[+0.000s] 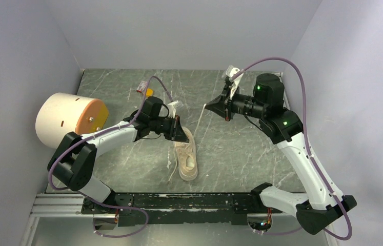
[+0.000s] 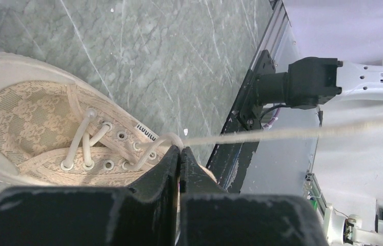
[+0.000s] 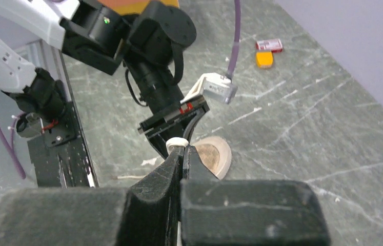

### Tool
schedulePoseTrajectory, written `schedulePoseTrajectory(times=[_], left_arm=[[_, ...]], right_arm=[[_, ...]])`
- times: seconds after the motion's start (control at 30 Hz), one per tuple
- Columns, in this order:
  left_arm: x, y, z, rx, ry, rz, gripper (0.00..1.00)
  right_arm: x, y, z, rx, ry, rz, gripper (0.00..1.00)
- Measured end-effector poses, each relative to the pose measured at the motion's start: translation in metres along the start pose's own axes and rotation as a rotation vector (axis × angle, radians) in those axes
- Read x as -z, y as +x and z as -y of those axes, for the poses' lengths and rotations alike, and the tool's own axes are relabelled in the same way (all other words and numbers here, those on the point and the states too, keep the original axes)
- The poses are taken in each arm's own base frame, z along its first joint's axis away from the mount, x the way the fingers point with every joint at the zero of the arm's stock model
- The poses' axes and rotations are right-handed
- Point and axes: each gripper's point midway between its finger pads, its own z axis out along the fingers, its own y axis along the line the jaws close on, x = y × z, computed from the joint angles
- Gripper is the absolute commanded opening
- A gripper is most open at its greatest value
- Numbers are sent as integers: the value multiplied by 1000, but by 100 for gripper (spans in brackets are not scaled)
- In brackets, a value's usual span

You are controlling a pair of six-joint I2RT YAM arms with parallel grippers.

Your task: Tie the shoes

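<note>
The cream sneaker [image 1: 187, 155] lies on the grey marbled table, toe towards the back, with thin white laces [image 2: 84, 138] through its eyelets. My left gripper [image 1: 181, 135] sits over the shoe's upper end, shut on a lace [image 2: 175, 139] right by the top eyelets. From there the lace [image 2: 302, 131] runs taut to the right. My right gripper [image 1: 210, 107] hangs a little to the right and farther back, shut on the lace [image 3: 176, 143], which shows as a white bend at its tips. A loose lace end [image 1: 170, 171] trails left of the heel.
A large cream cylinder with an orange face [image 1: 71, 119] lies at the left wall. A small red-and-white box [image 3: 269, 45] and an orange piece [image 3: 264, 59] sit at the back. The black mounting rail [image 1: 179, 201] runs along the near edge. Walls close in on three sides.
</note>
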Motion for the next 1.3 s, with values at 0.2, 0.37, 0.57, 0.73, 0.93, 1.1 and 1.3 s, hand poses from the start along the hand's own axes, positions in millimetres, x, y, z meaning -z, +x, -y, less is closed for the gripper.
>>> schedulePoseTrajectory(times=[0.2, 0.37, 0.57, 0.73, 0.93, 1.1, 1.3], left_arm=[[-2, 0, 4, -3, 37, 16, 5], [-2, 3, 6, -1, 64, 16, 8], [-5, 1, 5, -3, 73, 27, 20], [-7, 1, 4, -3, 73, 27, 31], [-8, 0, 3, -7, 75, 32, 37], [-11, 3, -1, 3, 69, 21, 35], [-16, 5, -7, 13, 57, 6, 32]], right_arm=[[-4, -21, 2, -10, -2, 79, 0], [-18, -19, 14, -54, 24, 77, 0], [-25, -13, 21, -81, 36, 61, 0], [-25, -14, 21, -84, 40, 62, 0], [-26, -14, 21, -88, 39, 63, 0], [-28, -13, 23, -91, 38, 62, 0], [-28, -13, 23, -92, 38, 61, 0]])
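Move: The left hand, its fingers shut on the lace, is above the middle of the shoe: the shoe's middle is about 2 cm back, 1 cm left and 8 cm below. From there the loose lace tail ends some 13 cm back and 8 cm left, and a white fleck on the table is about 6 cm back, 8 cm left. From the raised right hand, still pinching the other lace, the shoe's middle is roughly 3 cm back, 6 cm left and 31 cm down. Forward about 3.5 cm and slightly left, after a brief rise and dip, the right hand carries its pinched lace high above the shoe, then keeps it there. Meanwhile the left hand edges about 1 cm right and parts its fingers to roughly a third open, easing its pinch on the lace, then sinks some 1.5 cm closer to the lacing. ##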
